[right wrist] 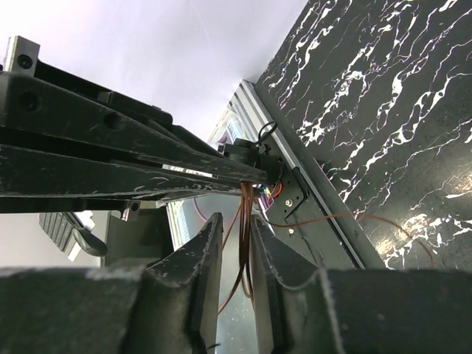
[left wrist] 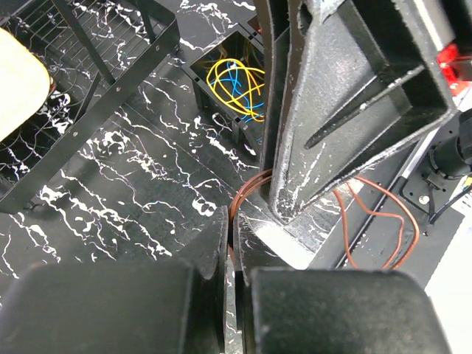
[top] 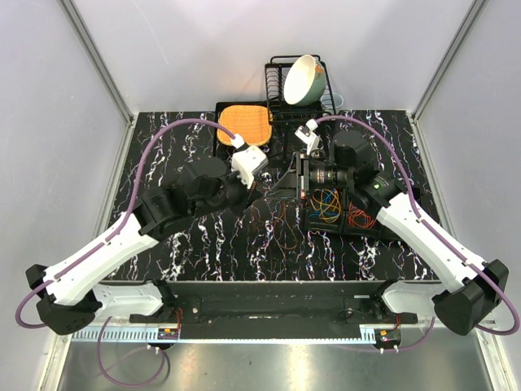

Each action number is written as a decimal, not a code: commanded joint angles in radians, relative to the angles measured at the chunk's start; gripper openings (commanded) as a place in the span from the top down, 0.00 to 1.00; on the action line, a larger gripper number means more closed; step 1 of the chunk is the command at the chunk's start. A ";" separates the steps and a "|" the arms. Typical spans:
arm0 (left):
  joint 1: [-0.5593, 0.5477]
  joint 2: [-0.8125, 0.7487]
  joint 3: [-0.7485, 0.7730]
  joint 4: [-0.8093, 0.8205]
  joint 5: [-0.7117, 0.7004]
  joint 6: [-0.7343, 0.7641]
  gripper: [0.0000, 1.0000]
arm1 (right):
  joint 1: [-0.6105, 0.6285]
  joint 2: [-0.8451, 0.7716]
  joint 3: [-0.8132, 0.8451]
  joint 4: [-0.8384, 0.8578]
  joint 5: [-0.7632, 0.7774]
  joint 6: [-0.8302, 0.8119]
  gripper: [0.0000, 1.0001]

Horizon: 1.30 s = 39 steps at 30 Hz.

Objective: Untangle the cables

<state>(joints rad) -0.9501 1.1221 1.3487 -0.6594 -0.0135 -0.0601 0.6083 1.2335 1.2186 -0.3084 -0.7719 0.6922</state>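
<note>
The cables lie in two places. Brown cables (top: 277,226) trail loosely on the black marbled table. Yellow and blue cables (left wrist: 234,82) sit coiled in a compartment of a black box (top: 313,218), with orange and red ones (top: 358,217) beside them. Between the arms, my left gripper (top: 259,194) is shut on a bundle of brown cable strands (left wrist: 237,198). A loop (left wrist: 398,221) hangs off to the right of that grip. My right gripper (right wrist: 236,217) faces the left one tip to tip. Its jaws stand narrowly open around the same brown strands (right wrist: 246,221), which run close to its right finger.
A wire dish rack (top: 277,85) with a cream bowl (top: 305,79) stands at the back. An orange mat (top: 244,122) lies left of it on a dark tray. The table's metal front rail (right wrist: 324,214) runs along the near edge.
</note>
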 commanded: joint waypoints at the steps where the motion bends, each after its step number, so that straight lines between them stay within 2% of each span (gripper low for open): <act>1: -0.004 0.004 0.047 0.037 -0.028 0.013 1.00 | 0.011 -0.005 0.001 0.040 -0.021 -0.023 0.79; 4: -0.004 0.005 0.049 0.038 -0.032 0.014 1.00 | 0.010 -0.002 0.001 0.041 -0.011 -0.023 0.91; 5: -0.004 0.007 0.049 0.037 -0.036 0.014 1.00 | 0.011 -0.002 -0.001 0.042 -0.006 -0.022 1.00; 6: -0.004 0.005 0.047 0.037 -0.040 0.013 0.99 | 0.011 0.000 0.001 0.038 0.002 -0.023 1.00; 7: -0.004 0.002 0.047 0.035 -0.054 0.009 0.89 | 0.008 -0.002 0.001 0.038 0.014 -0.023 1.00; 8: -0.004 0.001 0.046 0.032 -0.068 0.008 0.58 | 0.011 -0.002 0.008 0.034 0.020 -0.029 1.00; 9: -0.004 -0.002 0.046 0.023 -0.089 0.005 0.34 | 0.010 0.001 0.018 0.023 0.043 -0.040 1.00; 11: -0.006 -0.022 0.033 0.006 -0.193 -0.010 0.03 | 0.010 0.003 0.077 -0.061 0.086 -0.095 1.00; 16: -0.004 -0.157 -0.100 -0.031 -0.383 -0.072 0.01 | 0.008 0.000 0.245 -0.305 0.305 -0.224 1.00; 21: -0.006 -0.358 -0.255 -0.077 -0.442 -0.182 0.01 | -0.001 0.001 0.421 -0.435 0.556 -0.292 1.00; 27: -0.004 -0.557 -0.439 -0.114 -0.433 -0.293 0.01 | -0.004 0.037 0.571 -0.546 0.813 -0.344 1.00; 32: -0.004 -0.616 -0.497 -0.128 -0.428 -0.340 0.01 | -0.010 0.086 0.640 -0.594 0.916 -0.381 1.00; 39: -0.004 -0.553 -0.474 -0.195 -0.450 -0.408 0.01 | -0.033 0.092 0.592 -0.597 1.005 -0.393 1.00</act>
<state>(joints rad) -0.9535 0.5236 0.8532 -0.8291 -0.4271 -0.3996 0.5915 1.3319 1.8252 -0.8925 0.1284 0.3264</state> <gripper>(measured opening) 0.987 0.020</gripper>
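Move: The brownish-red cable is pinched between my left fingertips, right at that hand's point, with its loops hanging down. The same strand already runs between my half-closed right fingertips, practically at that hand's point. From my right hand, the bin with the yellow and blue cables lies about 11 cm ahead, 16 cm to the right and 29 cm below. The bin with the red cable is some 9 cm ahead and 28 cm right, equally low. I shut my right fingers on the cable strand, then open my left hand wide to let go of it. My left hand backs off about 15 cm to the left and some 9 cm down. Keeping its pinch, my right carries the cable right, forward and up, about 12 cm right and 10 forward, to high above the yellow-and-blue bin, dipping slightly at the end as the wrist swings clockwise some 40 degrees. ##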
